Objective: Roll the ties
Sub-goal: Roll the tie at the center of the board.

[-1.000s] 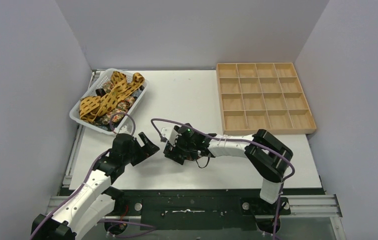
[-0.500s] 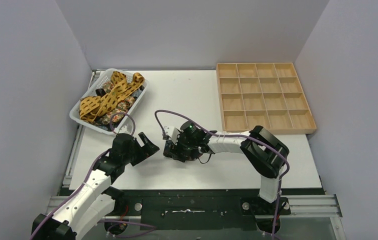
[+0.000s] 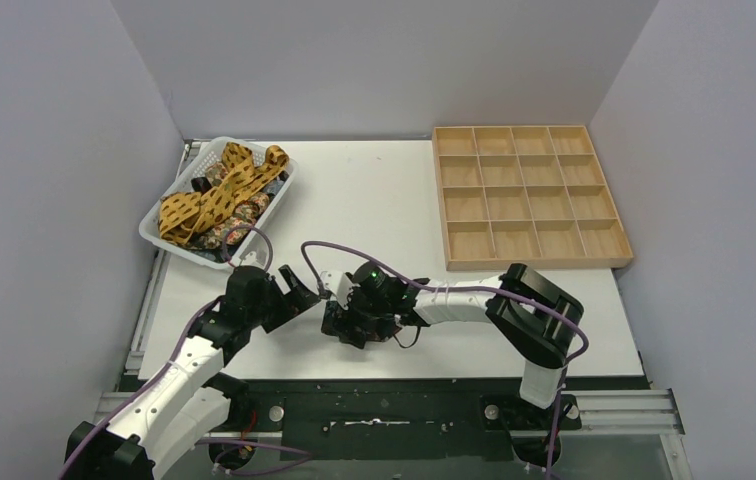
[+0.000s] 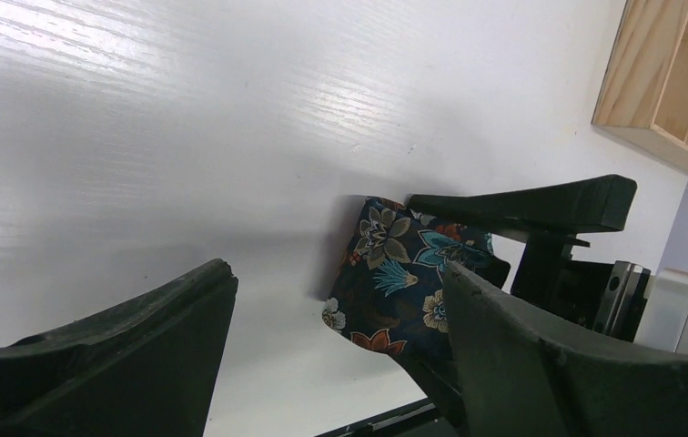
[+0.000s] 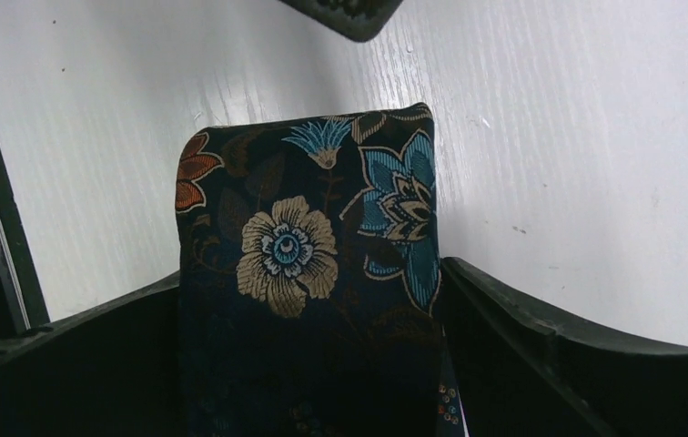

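A dark navy floral tie [image 5: 308, 218], rolled into a thick bundle, stands on the white table between the fingers of my right gripper [image 5: 311, 273], which are open around it. From above the right gripper [image 3: 342, 325] covers that tie. My left gripper [image 4: 338, 271] is open just left of it, nothing between its fingers, with the floral tie [image 4: 395, 273] lying beyond its tips. My left gripper [image 3: 299, 292] sits close beside the right one. More ties [image 3: 216, 195], mustard-yellow and dark floral, are heaped in the white basket [image 3: 159, 243].
A wooden tray [image 3: 534, 262] of several small compartments lies at the back right. The white basket stands at the back left by the wall. Purple cables [image 3: 314, 245] loop above both wrists. The table's dark front edge [image 3: 384, 385] runs on the near side of the grippers.
My right gripper has shifted left and toward the near edge, closer to the left gripper, with the tie between its fingers. The left arm has barely moved.
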{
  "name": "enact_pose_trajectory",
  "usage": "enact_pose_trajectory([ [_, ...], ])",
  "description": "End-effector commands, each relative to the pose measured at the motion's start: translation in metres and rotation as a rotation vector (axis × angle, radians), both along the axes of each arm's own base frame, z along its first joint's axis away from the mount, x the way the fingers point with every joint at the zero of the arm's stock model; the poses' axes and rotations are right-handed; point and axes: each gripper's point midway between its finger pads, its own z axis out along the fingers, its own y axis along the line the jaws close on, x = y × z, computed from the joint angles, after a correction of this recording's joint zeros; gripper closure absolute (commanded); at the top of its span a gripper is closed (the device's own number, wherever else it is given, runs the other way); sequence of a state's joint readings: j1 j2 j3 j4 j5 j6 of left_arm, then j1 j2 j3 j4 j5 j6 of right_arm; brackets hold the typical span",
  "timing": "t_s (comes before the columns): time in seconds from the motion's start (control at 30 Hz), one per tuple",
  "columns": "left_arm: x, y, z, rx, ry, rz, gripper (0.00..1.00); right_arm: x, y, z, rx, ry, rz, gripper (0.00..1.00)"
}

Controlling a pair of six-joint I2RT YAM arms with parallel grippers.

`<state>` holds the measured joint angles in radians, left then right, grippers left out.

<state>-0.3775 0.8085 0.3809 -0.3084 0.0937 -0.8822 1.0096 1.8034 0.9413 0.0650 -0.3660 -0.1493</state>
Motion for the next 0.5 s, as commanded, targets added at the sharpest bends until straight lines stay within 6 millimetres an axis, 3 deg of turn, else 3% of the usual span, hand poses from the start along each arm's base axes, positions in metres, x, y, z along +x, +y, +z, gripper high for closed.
enact_pose_trajectory([
  [0.0,0.008,-0.006,0.012,-0.026,-0.055,-0.025,0.19,0.006,0.004,0.021,0.013,-0.038,-0.013,0.14],
  [0.13,0.008,-0.006,0.014,-0.027,-0.059,-0.029,0.19,0.015,0.003,0.046,-0.015,-0.080,-0.064,0.00],
  [0.3,0.009,-0.007,0.015,-0.031,-0.066,-0.032,0.19,0.011,0.002,0.084,0.097,-0.110,-0.083,0.00],
  [0.47,0.010,-0.007,0.016,-0.029,-0.069,-0.037,0.19,0.000,-0.016,0.110,0.180,-0.102,-0.153,0.00],
])
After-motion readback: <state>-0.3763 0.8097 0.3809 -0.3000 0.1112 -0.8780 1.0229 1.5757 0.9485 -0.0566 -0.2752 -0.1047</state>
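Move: The right hand is down at the board, its fingers pointing left and astride the folded floral tie, whose middle lies about 2 cm to its right, level front to back and some 1 cm below. The open tray stands roughly 30 cm ahead and 42 cm to its right, the basket of ties about 28 cm ahead and 31 cm to its left. From the left hand the folded tie is some 10 cm right, 4 cm back and 6 cm below. The right hand first spreads its partly open fingers the rest of the way to wide open while still down at the board, so that the pads come free of the tie's near and far edges. Then it lifts almost straight up, gathering speed, by about 7 cm away from the tie, keeping its leftward, downward slant but for a turn of 5 degrees or so, with nothing between the fingers. ##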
